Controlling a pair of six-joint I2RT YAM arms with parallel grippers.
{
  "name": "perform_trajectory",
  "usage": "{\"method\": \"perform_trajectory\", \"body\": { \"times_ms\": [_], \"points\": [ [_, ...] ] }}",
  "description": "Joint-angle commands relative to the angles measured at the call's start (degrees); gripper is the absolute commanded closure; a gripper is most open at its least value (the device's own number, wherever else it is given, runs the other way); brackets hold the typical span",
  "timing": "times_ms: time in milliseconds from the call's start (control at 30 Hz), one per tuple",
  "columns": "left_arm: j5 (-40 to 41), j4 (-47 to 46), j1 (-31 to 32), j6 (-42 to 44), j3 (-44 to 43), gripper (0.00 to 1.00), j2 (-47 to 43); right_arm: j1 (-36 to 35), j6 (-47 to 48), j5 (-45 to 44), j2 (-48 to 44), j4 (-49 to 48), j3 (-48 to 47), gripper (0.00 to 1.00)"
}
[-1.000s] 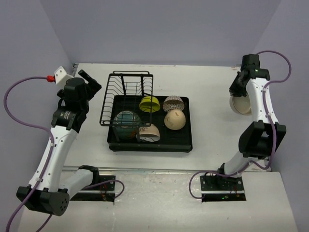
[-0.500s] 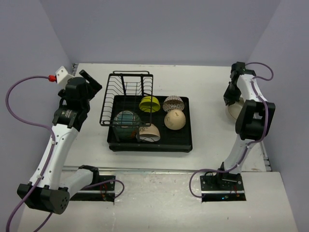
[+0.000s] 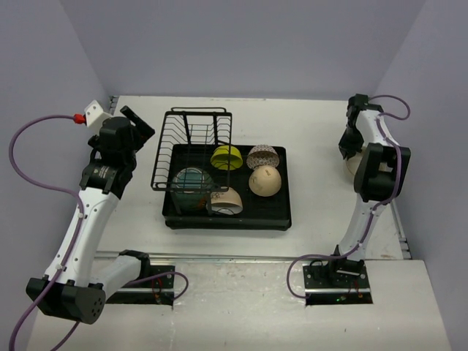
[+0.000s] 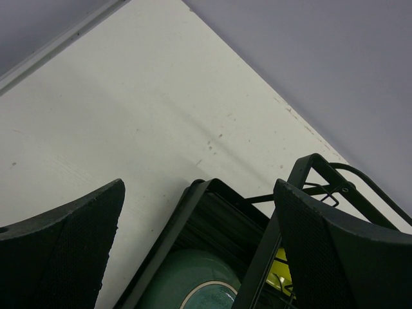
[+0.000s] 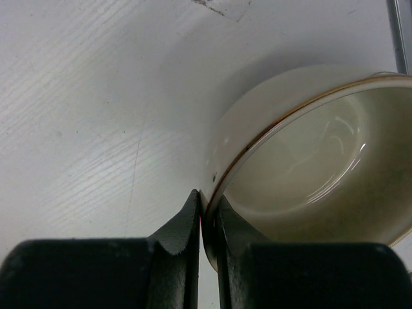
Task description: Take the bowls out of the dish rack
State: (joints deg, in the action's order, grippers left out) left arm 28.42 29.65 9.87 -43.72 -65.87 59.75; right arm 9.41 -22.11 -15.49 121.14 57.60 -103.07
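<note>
The black dish rack (image 3: 227,218) sits mid-table with its wire holder (image 3: 189,142) at the left. In it lie a yellow-green bowl (image 3: 226,157), a brown-patterned bowl (image 3: 262,156), a smooth cream bowl (image 3: 265,181), a teal bowl (image 3: 192,187) and a brown-banded cream bowl (image 3: 229,200). My right gripper (image 5: 207,205) is shut on the rim of a large beige bowl (image 5: 309,174), low over the table at the far right (image 3: 352,165); I cannot tell if it touches. My left gripper (image 4: 199,187) hangs open high over the table left of the rack, with the teal bowl (image 4: 193,286) off to its right.
The purple back wall and side walls close the table in. The right arm (image 3: 376,172) is folded up near the right wall. A metal strip (image 5: 398,32) runs along the table's right edge beside the beige bowl.
The right arm has swung back and folded, carrying the beige bowl lower toward the table at the far right. The left arm has barely moved.
</note>
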Motion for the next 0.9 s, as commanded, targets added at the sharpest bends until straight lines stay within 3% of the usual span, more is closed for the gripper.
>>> {"method": "perform_trajectory", "body": {
  "times_ms": [0,167,333,367,500,633,667,800,867],
  "points": [
    [1.46,-0.65,-0.38,0.75,0.21,0.03,-0.24,0.26,0.49,-3.59,0.32,0.93,-4.07,1.0],
    [0.58,-0.47,-0.38,-0.4,0.56,0.03,-0.16,0.43,0.05,-3.32,1.2,1.28,-4.69,0.99],
    [0.49,-0.29,-0.38,-0.83,0.83,0.03,-0.59,0.43,-0.04,-2.79,1.29,1.54,-5.48,0.83],
    [0.49,-0.29,-0.38,-1.01,1.0,0.03,-0.77,0.43,0.05,-2.62,1.2,1.63,-5.83,0.74],
    [0.4,-0.03,-0.38,-1.54,1.53,0.03,-1.3,0.43,0.13,-2.79,-0.2,2.42,-7.23,0.59],
    [-0.12,0.06,-0.38,-1.89,2.32,0.03,-1.82,-0.7,0.05,-3.32,-6.24,2.78,-10.13,0.5],
    [-0.12,-0.03,-0.38,-1.98,2.41,0.03,-1.91,-1.23,-0.04,-3.15,-7.66,2.86,-11.35,0.43],
    [0.4,-0.21,-0.38,-2.15,2.85,0.03,-2.35,-7.02,-2.14,5.44,-15.48,4.71,-16.64,0.35],
    [0.67,-0.03,-0.38,-2.07,2.59,0.03,-2.44,-11.06,-7.05,15.44,-21.96,1.66,-14.29,0.31]
  ]
}}
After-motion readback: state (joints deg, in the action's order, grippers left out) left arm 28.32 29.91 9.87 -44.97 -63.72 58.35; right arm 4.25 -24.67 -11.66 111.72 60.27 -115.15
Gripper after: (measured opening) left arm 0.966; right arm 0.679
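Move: The right gripper still pinches the large bowl by its rim; the bowl's middle lies about 5 cm back and 5 cm right of that hand and some 3 cm below, just over its bare spot of table. Off to the hand's left, the patterned bowl is about 35 cm away and 2 cm back, the cream bowl 34 cm away and 11 cm back. From the left gripper, the large bowl is some 80 cm to the right, 3 cm ahead and 27 cm below. Set the large bowl down by lowering the right gripper another 1.5 cm, then spread the almost shut fingers to about two-thirds open so they let go of the rim. Ease forward a little as they part, then lift away quickly, some 15 cm up from the low point, drifting forward and left towards the rack side while the fingertips swing forward about 20 degrees. ##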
